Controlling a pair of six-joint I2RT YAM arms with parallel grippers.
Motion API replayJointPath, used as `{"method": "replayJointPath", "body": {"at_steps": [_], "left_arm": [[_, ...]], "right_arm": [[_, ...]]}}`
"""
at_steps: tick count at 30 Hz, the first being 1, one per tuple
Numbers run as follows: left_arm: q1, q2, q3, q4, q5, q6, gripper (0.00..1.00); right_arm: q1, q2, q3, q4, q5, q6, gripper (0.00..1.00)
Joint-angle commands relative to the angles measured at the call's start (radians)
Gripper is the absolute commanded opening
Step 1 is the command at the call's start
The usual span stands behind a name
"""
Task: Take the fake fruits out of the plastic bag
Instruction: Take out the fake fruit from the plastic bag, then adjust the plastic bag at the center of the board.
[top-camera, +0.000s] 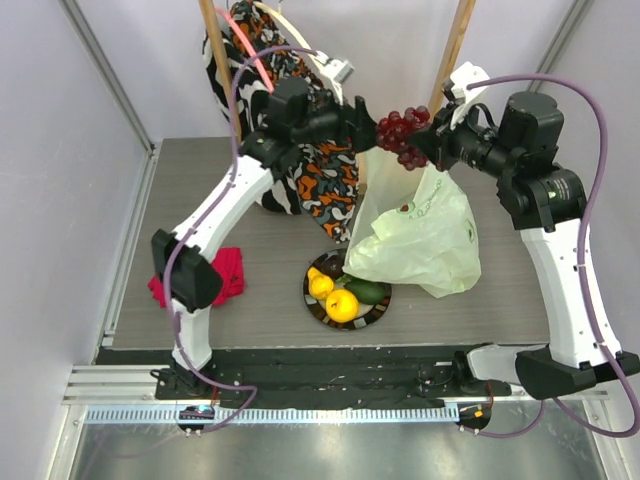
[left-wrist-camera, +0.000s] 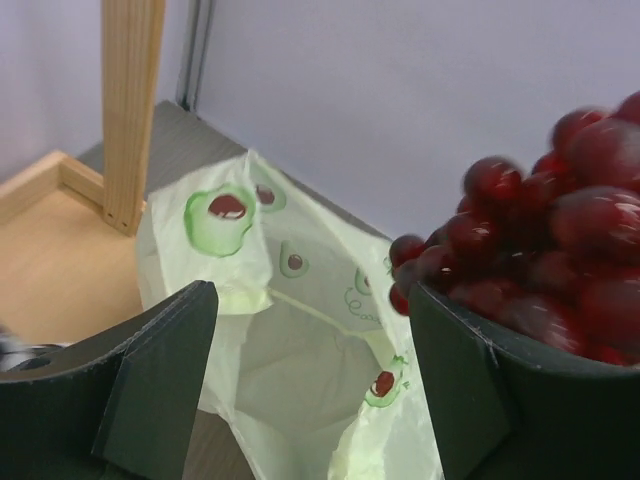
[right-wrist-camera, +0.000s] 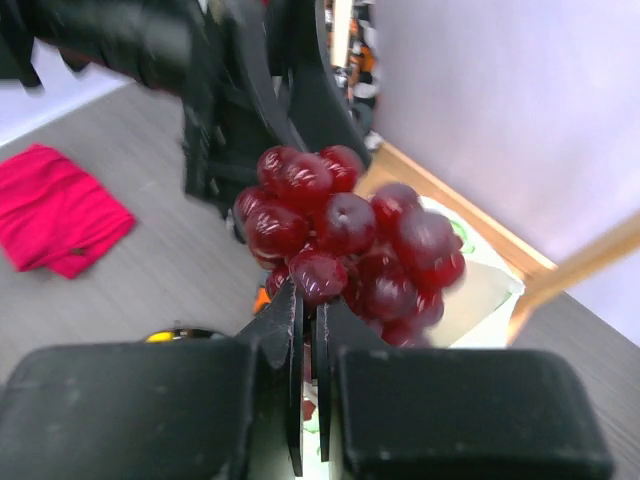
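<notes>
A dark red grape bunch (top-camera: 403, 133) hangs high over the table, and my right gripper (top-camera: 430, 140) is shut on its stem end (right-wrist-camera: 313, 300). The grapes (right-wrist-camera: 345, 235) bulge just past the closed fingers. My left gripper (top-camera: 362, 120) faces it from the left, open (left-wrist-camera: 312, 310), with nothing in the gap. The bunch (left-wrist-camera: 545, 250) lies against the outside of its right finger. Below stands the pale green plastic bag (top-camera: 420, 235), its mouth open (left-wrist-camera: 300, 330). A lemon (top-camera: 321, 286), an orange-yellow fruit (top-camera: 342, 305) and a green fruit (top-camera: 368, 291) lie on a plate.
The patterned plate (top-camera: 312, 300) sits in front of the bag. A red cloth (top-camera: 228, 272) lies at the left. Zebra and orange patterned cloth bags (top-camera: 300, 160) hang behind the left arm. Wooden posts (top-camera: 452, 45) rise at the back.
</notes>
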Motion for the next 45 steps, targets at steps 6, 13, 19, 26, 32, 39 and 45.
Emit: {"method": "replayJointPath", "body": {"at_steps": [6, 13, 19, 26, 32, 39, 45], "left_arm": [[0.116, -0.338, -0.102, -0.093, 0.061, 0.085, 0.83], [0.200, -0.498, -0.278, -0.126, 0.084, 0.112, 0.82], [0.306, -0.597, -0.395, -0.082, 0.098, 0.048, 0.82], [0.384, -0.673, -0.487, -0.051, 0.113, 0.002, 0.82], [0.423, -0.662, -0.498, -0.030, 0.124, -0.018, 0.82], [0.435, -0.628, -0.501, 0.036, 0.148, -0.099, 0.81], [0.444, -0.639, -0.537, 0.045, 0.150, -0.121, 0.81]], "right_arm": [[0.246, 0.049, -0.004, -0.088, -0.117, -0.035, 0.01], [0.456, 0.161, -0.027, -0.074, -0.120, -0.032, 0.01], [0.472, 0.293, -0.113, 0.042, -0.163, 0.129, 0.01], [0.382, 0.258, -0.231, -0.011, -0.061, 0.132, 0.01], [0.013, 0.190, -0.289, -0.131, 0.033, -0.019, 0.01], [-0.065, 0.146, -0.175, -0.168, -0.103, -0.109, 0.01], [0.125, 0.147, -0.131, -0.174, -0.105, -0.101, 0.01]]}}
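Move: The right hand already holds the grapes by the stem; the plate they belong on lies roughly 17 cm to this hand's left, 6 cm back and some 43 cm below. The limp plastic bag is under the hand, about 2 cm left of it, 2 cm back and 30 cm down, and the yellow apple on the plate sits about 18 cm left, 9 cm back and 41 cm down. From the left hand, the plate is about 14 cm back, 2 cm left and 38 cm below. Keeping its shut grip on the grapes, the right hand swings left by about 19 cm and somewhat back while sinking, so that it comes over the plate, then sweeps low to the right and forward across the bag's side of the table, and at the last rises about 5 cm and edges left again, ending nearly 20 cm lower with its fingers tipped further down. The left hand, empty and already open, lifts and backs away from the grapes, then draws well off to the left past the hanging clothes, turning a little counter-clockwise. ##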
